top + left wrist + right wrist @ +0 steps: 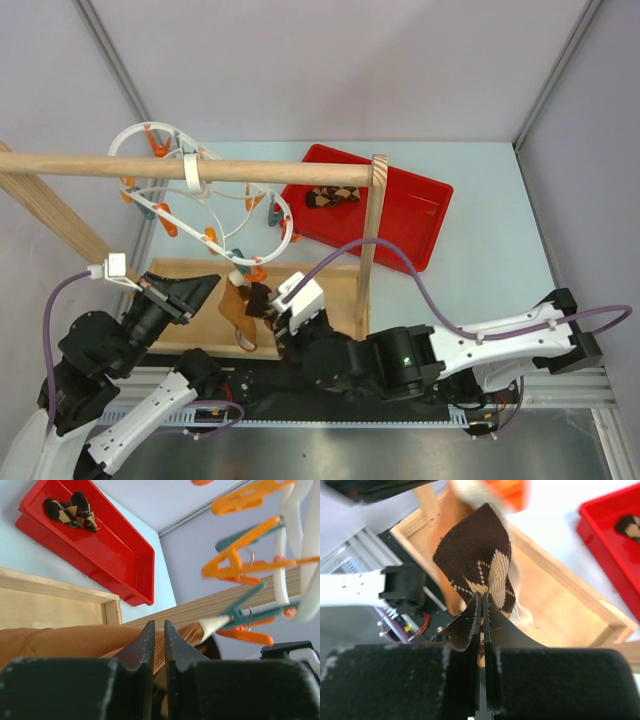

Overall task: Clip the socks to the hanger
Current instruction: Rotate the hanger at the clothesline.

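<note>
One tan sock [238,312] hangs from a peg [255,271] at the low near side of the white wavy hanger [122,142]. My left gripper [218,292] is at its left side, jaws nearly shut beside the tan fabric [75,640]; the cream cuff [215,625] shows by a teal peg [245,602]. From the right, my right gripper [262,305] is shut on a dark brown diamond-patterned sock [480,565]. In the red tray [420,240] lies another sock [332,196], also visible as the sock [70,511] in the left wrist view.
The hanger's hook loop is over a wooden rod [200,168], held up by an upright post [372,240] on a shallow wooden base tray [330,290]. Several free orange and teal pegs dangle round the ring. Grey walls enclose the table.
</note>
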{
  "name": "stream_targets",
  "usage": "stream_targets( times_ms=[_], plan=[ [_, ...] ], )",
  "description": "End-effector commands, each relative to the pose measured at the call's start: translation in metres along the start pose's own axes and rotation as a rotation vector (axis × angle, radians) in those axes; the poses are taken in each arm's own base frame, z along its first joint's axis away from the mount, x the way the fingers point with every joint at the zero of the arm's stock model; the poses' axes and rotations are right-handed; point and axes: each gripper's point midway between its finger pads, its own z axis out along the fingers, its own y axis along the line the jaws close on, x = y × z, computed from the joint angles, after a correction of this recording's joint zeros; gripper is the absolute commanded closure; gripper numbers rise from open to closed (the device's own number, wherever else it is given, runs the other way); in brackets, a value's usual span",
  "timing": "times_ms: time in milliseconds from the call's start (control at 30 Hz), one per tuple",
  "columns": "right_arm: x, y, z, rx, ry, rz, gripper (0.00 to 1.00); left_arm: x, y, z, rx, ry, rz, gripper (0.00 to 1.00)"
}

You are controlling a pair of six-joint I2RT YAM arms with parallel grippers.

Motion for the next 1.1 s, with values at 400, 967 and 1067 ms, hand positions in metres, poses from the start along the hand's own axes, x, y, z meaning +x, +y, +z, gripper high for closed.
stream_targets(
  times_ms=[400,967,1067],
  plan=[
    [-0.026,-0.07,-0.018,0.053,-0.05,0.181,1.0,-0.031,-0.037,-0.051,0.279,-0.143,0.32,0.44],
    [-0.024,-0.085,-0.024,0.034,-0.05,0.208,1.0,-0.043,-0.104,-0.028,0.378,-0.032,0.716,0.17],
    [-0.025,-0.086,-0.028,0.025,-0.056,0.215,1.0,-0.037,-0.108,-0.022,0.379,0.022,0.734,0.18]
  ],
)
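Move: The hanger's near rim, with the teal clip holding the orange sock, lies about 3 cm ahead of the left hand, 5 cm to its right and 6 cm higher. The orange sock hangs some 4 cm to that hand's right, slightly lower; the brown sock is about 7 cm right and 2 cm back. From the right hand, already holding the brown sock, the rim clip is roughly 5 cm ahead, 6 cm left and 5 cm up, the wooden post 13 cm right and 4 cm ahead. The brown sock, still pinched, is drawn rightward about 7 cm and some 5 cm forward by the right hand, away from the teal clip and the orange sock. The left hand backs off leftward, rises to about rim height while its fingers spread wide and tip up some 30 degrees with its left side rising, then swings forward and right to face the near rim. ##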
